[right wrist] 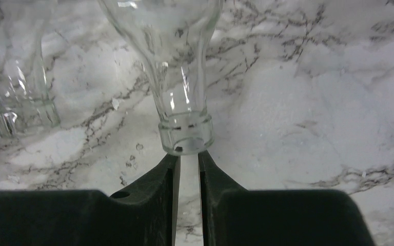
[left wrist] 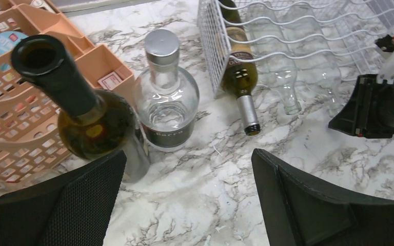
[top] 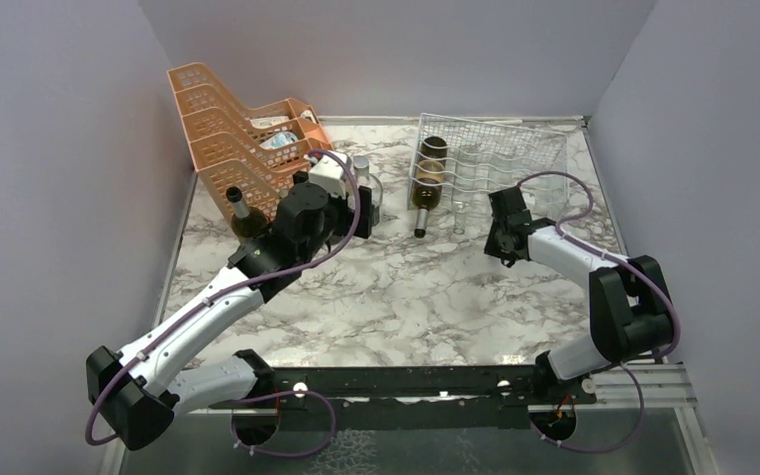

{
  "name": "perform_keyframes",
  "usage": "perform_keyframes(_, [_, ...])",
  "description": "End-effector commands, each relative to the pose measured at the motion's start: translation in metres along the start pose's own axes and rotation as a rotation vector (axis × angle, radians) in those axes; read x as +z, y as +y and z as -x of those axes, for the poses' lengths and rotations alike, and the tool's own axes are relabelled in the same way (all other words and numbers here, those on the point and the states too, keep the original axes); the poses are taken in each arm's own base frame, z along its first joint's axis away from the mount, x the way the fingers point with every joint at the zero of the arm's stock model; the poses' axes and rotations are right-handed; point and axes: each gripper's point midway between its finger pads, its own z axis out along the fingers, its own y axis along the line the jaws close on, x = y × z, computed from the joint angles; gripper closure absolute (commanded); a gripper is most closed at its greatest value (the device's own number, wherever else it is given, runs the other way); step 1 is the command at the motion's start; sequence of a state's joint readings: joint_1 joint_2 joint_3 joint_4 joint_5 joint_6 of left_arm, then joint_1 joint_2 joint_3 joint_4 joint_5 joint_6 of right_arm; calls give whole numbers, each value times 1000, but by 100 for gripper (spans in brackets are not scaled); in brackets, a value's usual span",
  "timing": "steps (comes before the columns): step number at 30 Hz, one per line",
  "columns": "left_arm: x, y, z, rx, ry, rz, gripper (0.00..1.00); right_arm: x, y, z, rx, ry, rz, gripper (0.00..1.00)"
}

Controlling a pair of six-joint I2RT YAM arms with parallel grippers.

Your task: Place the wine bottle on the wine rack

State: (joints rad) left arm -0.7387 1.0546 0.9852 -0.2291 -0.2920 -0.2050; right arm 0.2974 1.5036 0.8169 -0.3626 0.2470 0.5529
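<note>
A dark green wine bottle stands upright and uncorked beside the orange trays. My left gripper is wide open above the marble, its left finger just in front of that bottle, holding nothing. The white wire wine rack holds a dark bottle lying down and clear glass bottles. My right gripper is shut, with its tips against the mouth of one clear bottle and nothing between them.
A squat clear bottle with a silver cap stands just ahead of the left gripper. Stacked orange perforated trays fill the back left. Another clear bottle neck lies left of the right gripper.
</note>
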Motion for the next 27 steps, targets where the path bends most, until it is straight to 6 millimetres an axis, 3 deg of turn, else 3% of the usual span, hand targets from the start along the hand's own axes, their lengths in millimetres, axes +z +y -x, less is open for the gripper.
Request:
perform_keyframes(1, [-7, 18, 5, -58, -4, 45, 1, 3, 7, 57, -7, -185, 2, 79])
perform_keyframes(6, [-14, 32, 6, -69, -14, 84, 1, 9, 15, 71, -53, -203, 19, 79])
perform_keyframes(12, [-23, 47, 6, -71, -23, 145, 1, 5, 16, 67, -44, -191, 35, 75])
perform_keyframes(19, [-30, 82, 2, -80, -22, 311, 1, -24, 17, 47, -40, -121, 109, 56])
perform_keyframes(27, [-41, 116, 18, -136, -62, 463, 4, -62, 28, 44, -38, -143, 247, 51])
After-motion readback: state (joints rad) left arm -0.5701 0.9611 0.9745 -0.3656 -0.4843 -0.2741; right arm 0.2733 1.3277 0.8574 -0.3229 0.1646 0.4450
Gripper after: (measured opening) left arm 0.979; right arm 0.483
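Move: The clear bottle that the right hand pushes lies in the rack, mouth at its fingertips, middle some 14 cm ahead. A second clear bottle lies 17 cm ahead and 9 left of that hand, a dark one 14 ahead and 17 left. From the left hand a standing clear bottle is about 5 cm ahead and 14 left, centres 13 below; the centre dark bottle 10 ahead, 6 left; the far-left dark bottle 2 ahead, 24 left. Push the right fingertips forward about 4 cm against the clear bottle's mouth, driving it deeper into the rack; then part the fingers to about half open and rise some 6 cm, easing back slightly. Meanwhile carry the wide-open left gripper about 10 cm left towards the standing clear bottle, staying near neck height and swinging it 20 degrees counter-clockwise. ##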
